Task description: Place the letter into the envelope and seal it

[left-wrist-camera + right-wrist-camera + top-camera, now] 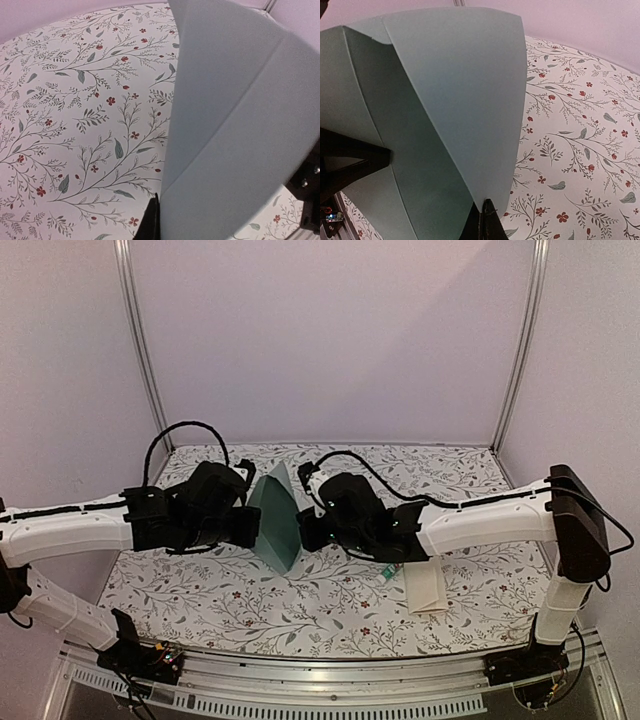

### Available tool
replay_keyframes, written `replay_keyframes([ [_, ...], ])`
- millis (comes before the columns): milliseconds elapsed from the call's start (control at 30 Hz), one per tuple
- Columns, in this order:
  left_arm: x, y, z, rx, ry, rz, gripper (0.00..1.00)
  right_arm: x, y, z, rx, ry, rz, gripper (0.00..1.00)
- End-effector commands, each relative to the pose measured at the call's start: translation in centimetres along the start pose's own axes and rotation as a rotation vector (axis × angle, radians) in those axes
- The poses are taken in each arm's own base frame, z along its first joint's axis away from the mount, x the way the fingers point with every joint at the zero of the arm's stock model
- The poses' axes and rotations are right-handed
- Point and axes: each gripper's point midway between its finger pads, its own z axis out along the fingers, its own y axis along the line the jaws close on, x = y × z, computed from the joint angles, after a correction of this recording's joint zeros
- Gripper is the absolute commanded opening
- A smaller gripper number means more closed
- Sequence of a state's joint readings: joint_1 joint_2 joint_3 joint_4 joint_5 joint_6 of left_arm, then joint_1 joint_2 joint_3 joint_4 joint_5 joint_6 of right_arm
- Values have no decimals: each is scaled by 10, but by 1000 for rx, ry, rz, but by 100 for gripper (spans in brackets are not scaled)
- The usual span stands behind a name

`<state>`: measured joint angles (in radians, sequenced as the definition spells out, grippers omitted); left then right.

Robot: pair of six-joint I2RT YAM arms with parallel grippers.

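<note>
The pale teal envelope [277,520] stands on edge above the table's middle, held between both grippers, flap folded open. My left gripper [250,525] is shut on its left edge; in the left wrist view the closed fingers [153,222] pinch the envelope's [240,125] lower edge. My right gripper [306,530] is shut on the tip of the flap; in the right wrist view the closed fingers [486,225] hold the envelope [445,100] by that point. The letter [425,588], a pale tan folded sheet, lies on the table under the right forearm.
A small white-and-green glue stick [385,573] lies just left of the letter. The floral tablecloth [250,610] covers the table. Pale walls and metal posts [140,350] close in the back and sides. The left gripper's black finger [350,160] shows in front of the envelope in the right wrist view.
</note>
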<state>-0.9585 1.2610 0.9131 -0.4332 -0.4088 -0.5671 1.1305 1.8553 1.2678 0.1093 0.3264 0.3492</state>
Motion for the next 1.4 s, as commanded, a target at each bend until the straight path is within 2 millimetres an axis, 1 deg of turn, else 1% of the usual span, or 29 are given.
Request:
replay_keyframes([
  [0, 0, 6, -2, -29, -1, 27, 0, -11, 13, -16, -97, -2, -23, 2],
  [133, -2, 0, -1, -13, 4, 28, 0, -18, 21, -25, -150, -5, -21, 11],
  [267, -4, -1, 3, -26, 10, 24, 0, -26, 30, -43, -215, -1, 1, 29],
  [300, -5, -2, 4, -29, 11, 23, 0, -25, 31, -48, -227, 9, 9, 35],
  [367, -7, -3, 6, -35, 14, 22, 0, -22, 28, -57, -227, 29, 19, 44],
  [400, -8, -4, 6, -36, 14, 23, 0, -23, 23, -66, -218, 33, 35, 48],
  [467, -8, -5, 8, -35, 18, 25, 0, -7, 5, -77, -153, 78, 54, 58],
  [500, -9, -7, 9, -33, 18, 28, 0, -4, -7, -87, -108, 89, 67, 64],
  [567, -11, -9, 9, -31, 17, 30, 0, 15, -34, -101, 4, 138, 124, 79],
  [600, -12, -10, 10, -30, 17, 32, 0, 23, -47, -111, 51, 159, 140, 85],
  [667, -14, -12, 12, -28, 17, 35, 0, 45, -68, -125, 135, 226, 183, 97],
  [700, -14, -14, 15, -29, 22, 39, 0, 61, -79, -132, 179, 280, 192, 99],
  [733, -15, -16, 16, -29, 22, 41, 0, 67, -85, -138, 206, 299, 206, 99],
  [767, -16, -18, 18, -28, 24, 43, 0, 82, -95, -144, 255, 342, 222, 99],
  [800, -17, -20, 19, -27, 25, 45, 0, 90, -104, -149, 296, 362, 236, 99],
  [933, -19, -28, 23, -20, 29, 57, 0, 121, -132, -167, 415, 428, 291, 99],
  [1033, -19, -31, 25, -19, 32, 64, 0, 139, -151, -177, 454, 451, 359, 99],
  [1133, -18, -31, 26, -20, 32, 66, 0, 147, -164, -183, 462, 453, 418, 99],
  [1233, -17, -31, 27, -20, 31, 67, 0, 149, -177, -187, 470, 436, 469, 99],
  [1300, -17, -33, 28, -15, 30, 70, 0, 149, -184, -186, 447, 423, 511, 99],
  [1367, -17, -34, 29, -7, 26, 70, 0, 148, -183, -180, 374, 414, 564, 99],
])
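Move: The right hand still pinches the edge of the envelope, whose middle is roughly 5 cm to its left, 1 cm ahead and about level in height. The folded letter lies on the table some 28 cm to its right, 5 cm back and 16 cm below. The glue stick lies about 8 cm left of the letter and 2 cm farther out. From the left hand, the letter is about 37 cm right, 5 cm back and 16 cm below. The right fingers let go of the envelope edge and open wide. The hand backs off and rises about 5 cm, then swings some 28 cm right and down over the folded letter, tipping down and turning clockwise about 30 degrees. The left hand keeps its pinch and carries the envelope a few centimetres right and slightly forward. ##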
